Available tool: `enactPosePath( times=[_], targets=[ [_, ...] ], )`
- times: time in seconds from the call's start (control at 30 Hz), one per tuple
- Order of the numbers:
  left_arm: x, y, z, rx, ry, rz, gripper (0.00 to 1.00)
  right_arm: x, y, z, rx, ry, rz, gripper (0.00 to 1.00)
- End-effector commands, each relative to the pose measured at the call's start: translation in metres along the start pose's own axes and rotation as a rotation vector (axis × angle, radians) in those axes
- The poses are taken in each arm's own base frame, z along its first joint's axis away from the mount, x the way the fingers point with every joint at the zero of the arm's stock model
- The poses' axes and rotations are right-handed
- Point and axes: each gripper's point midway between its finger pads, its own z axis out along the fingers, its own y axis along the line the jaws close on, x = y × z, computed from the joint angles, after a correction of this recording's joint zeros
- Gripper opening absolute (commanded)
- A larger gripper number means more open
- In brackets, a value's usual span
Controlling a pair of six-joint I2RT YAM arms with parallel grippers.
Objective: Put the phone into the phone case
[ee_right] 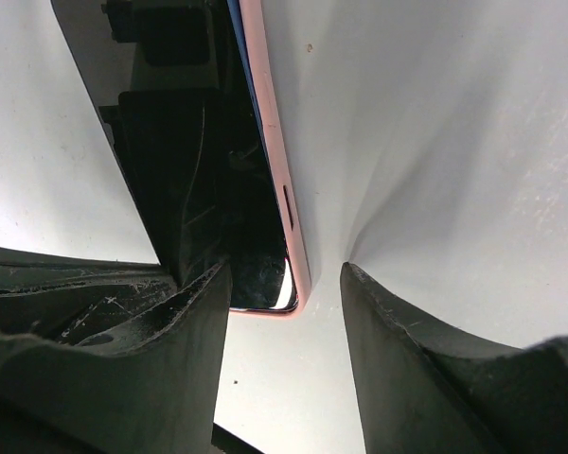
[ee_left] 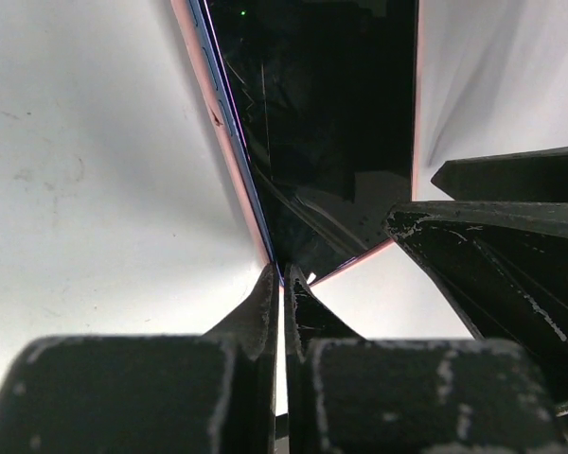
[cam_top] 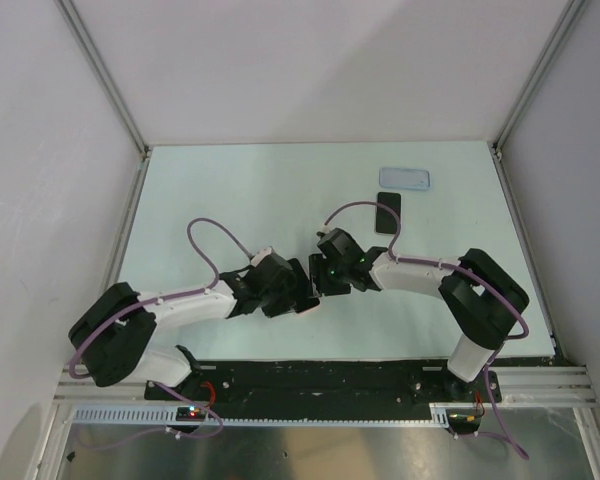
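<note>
The black phone (cam_top: 388,212) lies flat at the back right of the table. Just behind it lies the light-blue phone case (cam_top: 404,179), empty. Both grippers meet in front and to the left of them, at mid-table. My left gripper (cam_top: 306,300) (ee_left: 282,276) is shut, its tips at one corner of a pink-rimmed slab (ee_left: 322,123); whether the corner is pinched I cannot tell. My right gripper (cam_top: 318,274) (ee_right: 286,271) is open around another corner of the slab (ee_right: 194,161), with one finger (ee_right: 204,312) over its dark face and the other finger (ee_right: 398,331) apart from its pink edge.
The pink-rimmed slab is partly hidden under the two grippers in the top view. White walls close the table (cam_top: 230,190) on the left, back and right. A purple cable (cam_top: 205,240) loops above the left arm, and another cable (cam_top: 355,210) arcs near the phone.
</note>
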Motion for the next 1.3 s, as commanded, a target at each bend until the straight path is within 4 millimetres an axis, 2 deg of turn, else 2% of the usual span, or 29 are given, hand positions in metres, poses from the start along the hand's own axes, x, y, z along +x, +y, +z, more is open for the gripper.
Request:
enactPosePath(
  times=[0.0,0.1,0.3,0.5,0.63,0.77,0.93,1.0,1.07,1.13,1.27],
  targets=[
    [0.011,0.011,0.019,-0.051,0.011,-0.009,0.00,-0.004,0.002,0.001,0.005,-0.028,0.003,0.55],
    [0.016,0.023,0.022,-0.088,0.005,-0.025,0.00,-0.005,-0.001,-0.003,0.033,-0.044,-0.002,0.54],
    [0.027,0.044,0.031,-0.179,0.005,-0.024,0.01,-0.013,-0.006,-0.023,0.107,-0.120,-0.036,0.55],
    [0.033,0.051,0.032,-0.218,-0.007,-0.032,0.02,-0.017,-0.005,-0.036,0.113,-0.160,-0.052,0.57],
    [0.028,0.046,0.022,-0.202,-0.022,-0.015,0.08,-0.020,-0.007,-0.041,0.107,-0.175,-0.051,0.57],
    [0.003,0.018,0.000,-0.145,-0.092,0.037,0.18,-0.021,-0.009,-0.044,0.110,-0.182,-0.040,0.57],
    [-0.040,-0.030,-0.038,-0.038,-0.191,0.093,0.27,-0.015,-0.016,-0.046,0.130,-0.178,-0.002,0.57],
    [-0.059,-0.040,-0.052,-0.011,-0.239,0.097,0.29,-0.009,-0.019,-0.046,0.137,-0.173,0.011,0.57],
    [-0.085,-0.042,-0.064,-0.011,-0.298,0.078,0.32,-0.001,-0.023,-0.046,0.142,-0.163,0.025,0.56],
    [-0.113,-0.035,-0.069,-0.030,-0.339,0.039,0.32,0.009,-0.025,-0.046,0.139,-0.154,0.038,0.55],
    [-0.165,-0.014,-0.063,-0.116,-0.397,0.005,0.27,0.029,-0.020,-0.044,0.125,-0.131,0.053,0.52]
  ],
)
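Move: The phone, lying in the pink case, has its middle about 7 cm ahead of the left hand, 1 cm to its right and 1 cm below; the shut fingers are on its near left corner. From the right hand, over the near right corner, that middle is roughly 5 cm ahead, 5 cm left and 2 cm below. The spare phone lies some 30 cm ahead and 21 cm right of the right hand, the clear case about 43 cm ahead and 27 cm right. The left hand keeps its fingertips pressed on the phone's near left corner, sinking barely 1 cm, then lifts off and sweeps up and forward, about 10 cm up and 9 cm forward and a little left at the end, the fingers opening to about a third and tipping up some 15 degrees. The right hand meanwhile rises about 3 cm from the near right corner, fingers still half open, then draws right and back from the phone while sinking again, ending about 5 cm to the right and 2.5 cm back. ##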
